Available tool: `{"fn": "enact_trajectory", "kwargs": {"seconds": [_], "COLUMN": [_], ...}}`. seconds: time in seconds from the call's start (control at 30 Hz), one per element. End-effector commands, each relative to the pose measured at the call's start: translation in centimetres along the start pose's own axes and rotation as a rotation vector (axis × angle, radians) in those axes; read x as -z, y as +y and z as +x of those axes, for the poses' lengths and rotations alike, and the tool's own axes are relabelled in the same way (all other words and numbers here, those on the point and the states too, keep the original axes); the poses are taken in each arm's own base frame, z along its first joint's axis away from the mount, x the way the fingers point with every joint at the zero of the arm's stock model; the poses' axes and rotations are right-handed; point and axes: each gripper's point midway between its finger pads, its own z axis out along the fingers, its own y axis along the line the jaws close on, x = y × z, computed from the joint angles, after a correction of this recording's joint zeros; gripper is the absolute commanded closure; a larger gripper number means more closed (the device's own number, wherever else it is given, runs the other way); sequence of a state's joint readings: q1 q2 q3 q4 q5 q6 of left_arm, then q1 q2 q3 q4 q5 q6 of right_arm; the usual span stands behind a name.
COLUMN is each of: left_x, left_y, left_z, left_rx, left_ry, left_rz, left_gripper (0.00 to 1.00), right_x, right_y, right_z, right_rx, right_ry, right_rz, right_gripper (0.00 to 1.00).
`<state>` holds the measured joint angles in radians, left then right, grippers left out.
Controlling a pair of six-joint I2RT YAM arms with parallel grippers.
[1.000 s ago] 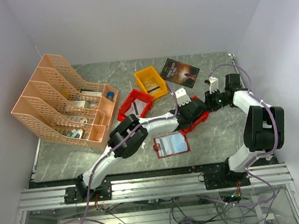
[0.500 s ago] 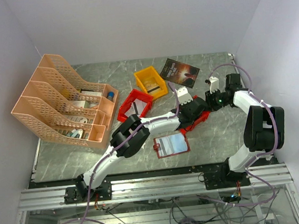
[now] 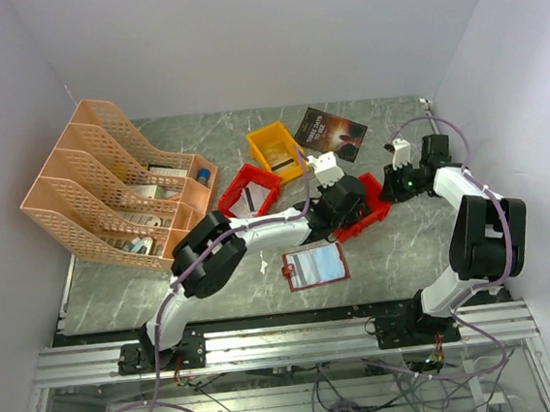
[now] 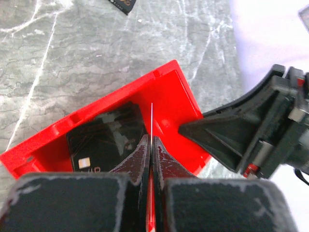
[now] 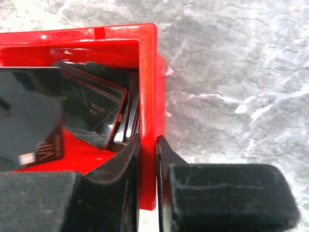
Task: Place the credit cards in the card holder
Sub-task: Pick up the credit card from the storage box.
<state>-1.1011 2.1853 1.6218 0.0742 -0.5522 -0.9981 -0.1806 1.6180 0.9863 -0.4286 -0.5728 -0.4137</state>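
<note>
My left gripper (image 4: 150, 140) is shut on one thin credit card (image 4: 151, 116), seen edge-on as a pale line rising between the fingers. It hangs over a red bin (image 4: 169, 92) that holds a dark credit card (image 4: 106, 135). My right gripper (image 5: 148, 140) is shut on that red bin's side wall (image 5: 147, 87), with several dark cards (image 5: 91, 111) leaning inside. In the top view the left gripper (image 3: 345, 207) sits at the bin's left side and the right gripper (image 3: 391, 193) at its right. The card holder (image 3: 317, 264) lies open on the table nearer the bases.
A second red bin (image 3: 247, 191) and a yellow bin (image 3: 276, 149) stand behind the left arm. A dark booklet (image 3: 331, 132) lies at the back. An orange file rack (image 3: 118, 192) fills the left side. The right wall is close to the right arm.
The left jaws have closed on a card. The left wrist has lifted, uncovering more of the red bin. The right gripper keeps its hold on the bin wall.
</note>
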Motion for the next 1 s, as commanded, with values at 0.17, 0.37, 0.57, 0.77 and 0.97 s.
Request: {"fn": "enact_trajectory", "kwargs": {"seconds": [0.17, 0.37, 0.57, 0.77, 0.97], "left_x": [4.5, 7.3, 10.2, 13.9, 17.5], "left_y": [-3.2, -3.3, -2.9, -1.3, -0.2], "left_z": [-4.6, -6.2, -6.4, -6.3, -6.3], "left_rx": [0.041, 0.058, 0.037, 0.01, 0.014], "left_ry": [-0.065, -0.075, -0.054, -0.026, -0.015], "left_rz": [0.195, 0.291, 0.373, 0.439, 0.539], "left_gripper": [0.93, 0.93, 0.93, 0.93, 0.93], "right_x": [2.3, 2.7, 2.0, 2.4, 5.9], "right_y": [-4.6, -8.4, -11.4, -12.6, -11.3], "right_z": [-4.2, -5.1, -4.8, -5.0, -7.2], "right_rx": [0.008, -0.032, -0.051, -0.043, 0.048], "right_ry": [-0.117, -0.142, -0.128, -0.127, -0.197], "right_rz": [0.142, 0.181, 0.204, 0.213, 0.255], "right_gripper": [1.0, 1.0, 1.0, 0.78, 0.49]}}
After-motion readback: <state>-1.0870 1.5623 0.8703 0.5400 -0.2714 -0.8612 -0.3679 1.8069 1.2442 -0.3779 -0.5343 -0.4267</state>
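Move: The left hand already holds a black credit card about 10 cm above the table, right over the red storage box, whose middle is some 2 cm nearer the base. The open card holder lies roughly 18 cm back and 11 cm to the left, and the book about 19 cm ahead and 5 cm left. The right hand is gripping the box's right wall; the box's middle is about 8 cm to its left and 3 cm back. Back, to the left and up, about 9 cm each way, the left hand carries the pinched card from over the storage box towards the card holder, swinging some 15 degrees clockwise and tipping up slightly. The right hand meanwhile hauls the box by its wall right and forward, about 11 cm, with a small rise and dip, then opens its fingers and starts upward. ##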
